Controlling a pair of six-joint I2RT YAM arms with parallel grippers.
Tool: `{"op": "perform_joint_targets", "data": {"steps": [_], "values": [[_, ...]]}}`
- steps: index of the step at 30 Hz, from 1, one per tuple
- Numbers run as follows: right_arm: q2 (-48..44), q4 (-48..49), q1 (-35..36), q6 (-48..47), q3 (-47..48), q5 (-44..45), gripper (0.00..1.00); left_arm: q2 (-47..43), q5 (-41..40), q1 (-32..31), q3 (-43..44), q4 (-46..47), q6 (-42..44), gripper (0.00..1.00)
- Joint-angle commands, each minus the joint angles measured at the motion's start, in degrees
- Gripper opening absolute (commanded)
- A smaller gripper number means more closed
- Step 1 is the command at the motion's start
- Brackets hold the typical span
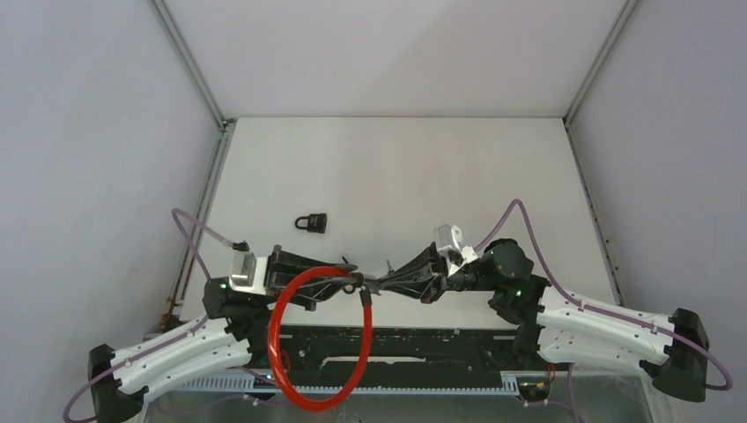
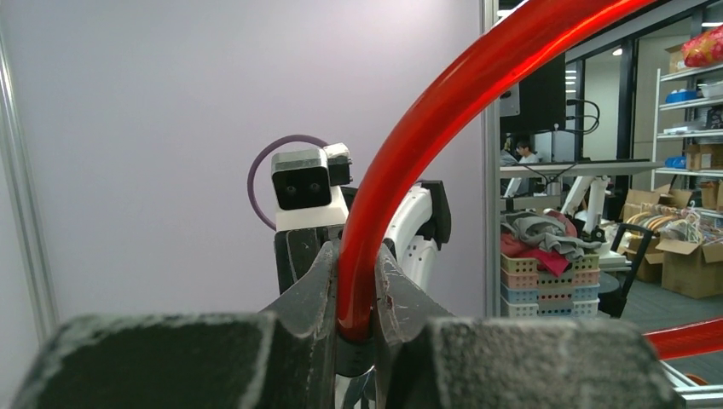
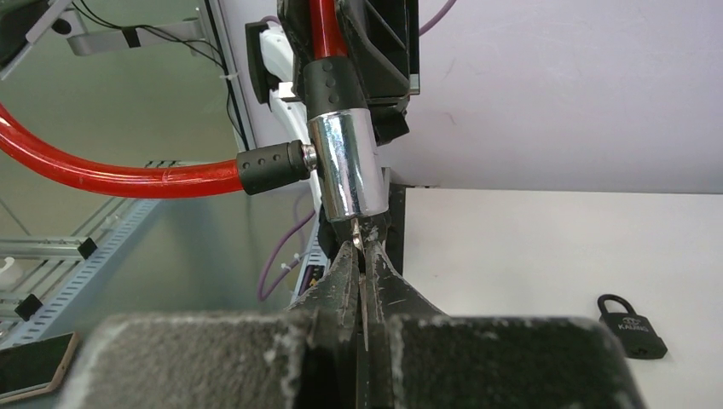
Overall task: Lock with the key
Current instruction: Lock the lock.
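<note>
A red cable lock (image 1: 280, 326) hangs as a loop off the table's near edge. My left gripper (image 2: 356, 281) is shut on the red cable (image 2: 401, 170) just behind its black collar. In the right wrist view the chrome lock cylinder (image 3: 345, 166) sits below that collar. The cable's black end plug (image 3: 271, 164) meets the cylinder's side. My right gripper (image 3: 362, 256) is shut on the flat key (image 3: 358, 239), whose tip is at the cylinder's bottom face. In the top view the two grippers, left (image 1: 348, 280) and right (image 1: 380, 284), face each other tip to tip.
A small black padlock (image 1: 311, 223) lies on the white table (image 1: 396, 176) behind the left arm, also visible as the padlock (image 3: 633, 326) at lower right. Grey enclosure walls stand on three sides. A phone (image 3: 34, 362) lies below the table edge.
</note>
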Motion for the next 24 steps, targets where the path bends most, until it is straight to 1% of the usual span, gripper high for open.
{"op": "perform_joint_targets", "data": {"steps": [1,11,16,17,20,23,24], "values": [[0.1,0.8,-0.7,-2.1,-1.6,4.1,0.00,-0.8,2.1,-0.7,1.6,0.5,-0.7,0.00],[-0.1,-1.5,-0.7,-3.0,-3.8,5.4,0.00,-3.1,-0.2,-0.7,0.4,0.9,-0.8,0.00],[-0.6,-0.1,-0.6,-2.5,-3.7,7.3,0.00,-3.8,-3.0,-0.7,0.1,-1.9,-0.5,0.00],[-0.8,0.5,-0.6,-2.5,-3.7,7.7,0.04,-3.9,-3.8,-0.7,0.1,-2.8,-0.2,0.00],[-2.3,2.0,-0.6,-2.6,-3.7,9.2,0.25,-4.3,-6.7,-0.7,-0.3,-4.7,0.2,0.00],[-4.1,2.6,-0.3,-4.0,-3.7,9.9,0.40,-5.7,-12.3,-0.7,-1.0,-7.1,-0.1,0.00],[-4.6,2.3,-0.3,-4.7,-3.7,10.3,0.43,-6.2,-14.5,-0.7,-1.3,-7.7,-0.4,0.00]]}}
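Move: The right hand has a silver key pinched in its fingertips, already in the end of the lock barrel, whose middle lies about 5 cm to its left, level fore and aft and 1 cm higher. The black padlock stands on the table some 23 cm ahead and 17 cm left, the yellow padlock about 9 cm ahead and 9 cm left, both nearly 30 cm below. From the left hand, gripping the cable collar, the barrel is about 4 cm right and 2 cm lower. Downward first: the right hand sinks about 2 cm with the key still pinched, while the left, keeping its grip on the cable collar, sinks about 1 cm with it. Both then ease forward some 1.5 cm, and the right fingers open to roughly a third, letting go of the key at the barrel. ##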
